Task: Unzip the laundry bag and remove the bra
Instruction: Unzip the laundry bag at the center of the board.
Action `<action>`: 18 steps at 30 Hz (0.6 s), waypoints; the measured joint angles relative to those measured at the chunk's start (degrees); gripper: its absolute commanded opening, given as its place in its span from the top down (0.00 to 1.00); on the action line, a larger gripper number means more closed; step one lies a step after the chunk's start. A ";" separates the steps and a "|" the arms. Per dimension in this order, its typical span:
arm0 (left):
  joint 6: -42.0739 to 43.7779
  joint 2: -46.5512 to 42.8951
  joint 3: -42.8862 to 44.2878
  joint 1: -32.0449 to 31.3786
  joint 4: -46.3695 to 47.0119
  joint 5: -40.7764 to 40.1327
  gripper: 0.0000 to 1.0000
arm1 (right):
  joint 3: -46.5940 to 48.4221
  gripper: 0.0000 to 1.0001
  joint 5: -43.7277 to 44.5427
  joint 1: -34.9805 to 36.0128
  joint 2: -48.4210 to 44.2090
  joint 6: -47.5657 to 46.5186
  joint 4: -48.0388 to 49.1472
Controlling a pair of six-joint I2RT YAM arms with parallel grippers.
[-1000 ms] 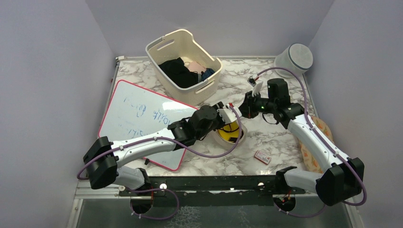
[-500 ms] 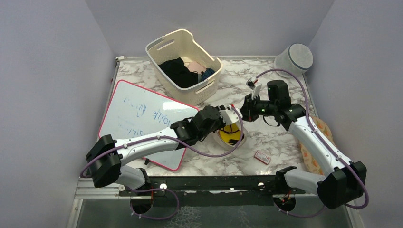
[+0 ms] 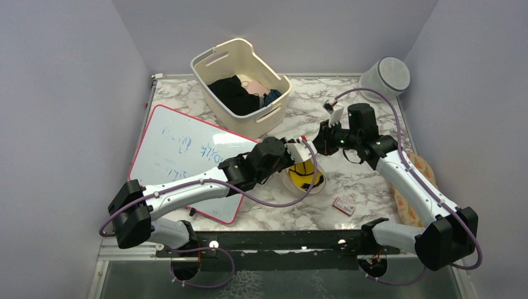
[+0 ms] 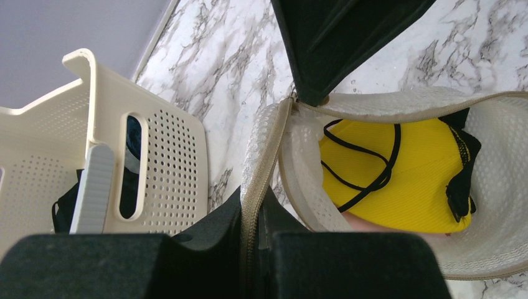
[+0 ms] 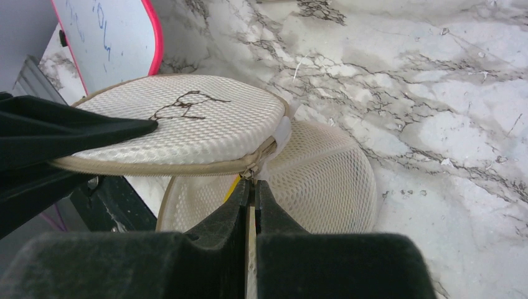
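Observation:
The cream mesh laundry bag (image 3: 311,182) stands at mid table, unzipped most of the way round. Its flat lid (image 5: 187,121), with the dark bra outline, is lifted. Inside lies a yellow bra (image 4: 398,180) with black straps, also visible from above (image 3: 303,176). My left gripper (image 4: 256,199) is shut on the zipper edge of the lid, and from above it (image 3: 297,151) is at the bag's far-left rim. My right gripper (image 5: 252,187) is shut on the zipper pull at the lid's edge, and from above it (image 3: 319,141) is just behind the bag.
A cream slotted basket (image 3: 215,62) with dark clothes stands behind the bag, close to my left gripper. A red-framed whiteboard (image 3: 180,156) lies left. A white-grey cylinder (image 3: 385,78) is at the back right. A small red box (image 3: 344,205) and an orange cloth (image 3: 416,187) lie right.

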 measured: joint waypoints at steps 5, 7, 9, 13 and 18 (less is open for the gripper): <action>0.20 -1.05 -0.02 0.00 0.02 1.36 1.00 | 0.17 0.98 -0.13 0.02 2.75 0.17 2.58; 0.31 -1.07 -0.20 0.00 0.00 1.64 1.00 | 0.15 0.96 -0.39 0.07 3.82 0.31 3.56; 0.33 -1.07 -0.42 0.00 -0.02 1.95 1.00 | 0.17 0.93 -0.68 0.13 4.39 0.42 4.07; 0.31 -1.20 -0.44 0.00 -0.04 2.16 1.00 | 1.05 0.69 -0.70 0.11 4.63 -0.13 2.93; 0.31 -2.38 -0.44 -0.02 0.04 2.25 1.00 | 0.87 0.34 1.57 -0.07 0.79 -1.84 1.03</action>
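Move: The right fingertips still pinch the laundry bag's zipper pull, so it lies right at the right hand. The yellow bra inside the bag is about 6 cm back, 3 cm left and 8 cm below that hand; the laundry basket's middle lies some 20 cm ahead, 24 cm left and about 10 cm lower. From the left hand, which grips the bag's lid edge, the pull is about 2 cm ahead, 5 cm right and 2 cm lower. The right fingers let go of the zipper pull, opening to a bit over half: first the closed hand eases forward about 1.5 cm, also sinking and going left about 1 cm each, then it rises again by about as much and slips right as they spread. The left hand keeps its pinch on the lid edge and lifts it about 1 cm. ##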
